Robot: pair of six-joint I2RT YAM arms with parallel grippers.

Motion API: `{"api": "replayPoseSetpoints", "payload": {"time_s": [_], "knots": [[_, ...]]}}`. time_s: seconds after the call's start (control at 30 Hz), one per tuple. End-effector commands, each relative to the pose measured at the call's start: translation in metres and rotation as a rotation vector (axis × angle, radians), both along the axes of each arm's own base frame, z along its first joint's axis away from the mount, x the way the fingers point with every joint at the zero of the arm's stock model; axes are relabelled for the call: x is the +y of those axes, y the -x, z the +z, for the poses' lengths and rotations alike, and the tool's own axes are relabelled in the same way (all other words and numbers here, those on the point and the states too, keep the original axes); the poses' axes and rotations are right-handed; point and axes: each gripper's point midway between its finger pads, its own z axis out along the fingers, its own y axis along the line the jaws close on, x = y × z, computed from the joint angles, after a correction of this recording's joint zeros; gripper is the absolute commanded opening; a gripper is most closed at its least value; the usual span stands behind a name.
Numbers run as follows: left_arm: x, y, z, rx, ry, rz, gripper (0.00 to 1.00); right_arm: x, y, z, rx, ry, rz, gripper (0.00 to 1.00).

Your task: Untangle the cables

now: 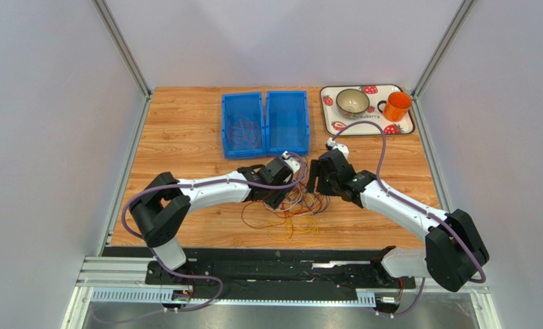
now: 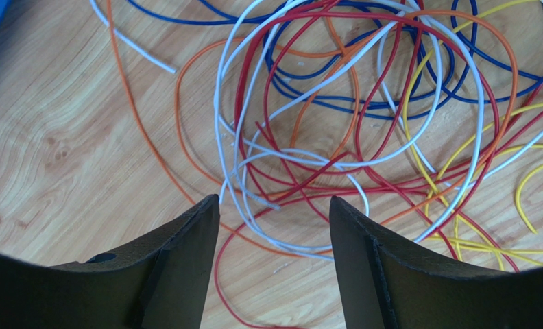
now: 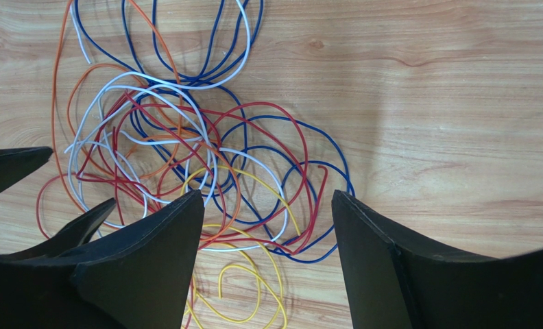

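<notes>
The cables (image 1: 296, 214) lie in one loose tangle of red, white, orange, blue and yellow loops on the wooden table, between the two arms. My left gripper (image 1: 286, 184) hangs low over the tangle's left side. In the left wrist view it (image 2: 271, 205) is open, with white and red strands (image 2: 336, 164) on the wood between and beyond its fingers, none pinched. My right gripper (image 1: 320, 181) hovers over the tangle's right side. It (image 3: 267, 199) is open too, above blue, red and yellow loops (image 3: 282, 298). The left gripper's fingers (image 3: 82, 223) show at that view's left edge.
Two blue bins stand at the back. The left bin (image 1: 225, 127) holds a few thin wires and the right bin (image 1: 287, 127) looks bare. A strawberry-print tray (image 1: 410, 127) at the back right carries a bowl (image 1: 352, 101) and an orange mug (image 1: 396, 106).
</notes>
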Motion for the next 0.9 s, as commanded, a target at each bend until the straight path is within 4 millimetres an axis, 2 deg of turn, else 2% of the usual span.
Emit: {"api": "replayPoseSetpoints", "payload": {"time_s": [0.0, 0.37, 0.5, 0.77, 0.87], "knots": [[-0.020, -0.008, 0.006, -0.022, 0.023, -0.064, 0.67, 0.017, -0.015, 0.022, -0.056, -0.053, 0.027, 0.72], [-0.037, -0.016, 0.019, -0.069, 0.060, -0.116, 0.65, 0.018, -0.016, 0.015, -0.034, -0.042, 0.038, 0.72], [-0.042, -0.019, 0.018, -0.066, 0.056, -0.127, 0.53, 0.019, -0.017, 0.015, -0.035, -0.037, 0.040, 0.72], [-0.046, -0.019, 0.018, -0.059, 0.054, -0.140, 0.38, 0.019, -0.016, 0.012, -0.026, -0.033, 0.045, 0.72], [-0.047, -0.019, 0.022, -0.059, 0.058, -0.144, 0.23, 0.019, -0.016, 0.011, -0.022, -0.033, 0.045, 0.72]]}}
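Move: The red strand my left hand goes for crosses the near-left part of the tangle, some 3 cm to the right of that hand, about 1 cm ahead and a couple of centimetres below. The light blue loops are centred about 4 cm right and 1 cm ahead of it, and the yellow coil about 7 cm back and 6 cm right. The left blue bin is roughly 19 cm ahead and 7 cm left. From my right hand the red strand lies about 9 cm left, level with it and 4 cm down. With my left hand low over the cables, I dip about 1 cm, then slide about 3 cm to the right and a little forward into the tangle, easing back up by that centimetre. As I arrive, I draw the jaws from about two-thirds open to under a third, bringing the tips together around the red strand and barely turning the wrist. ##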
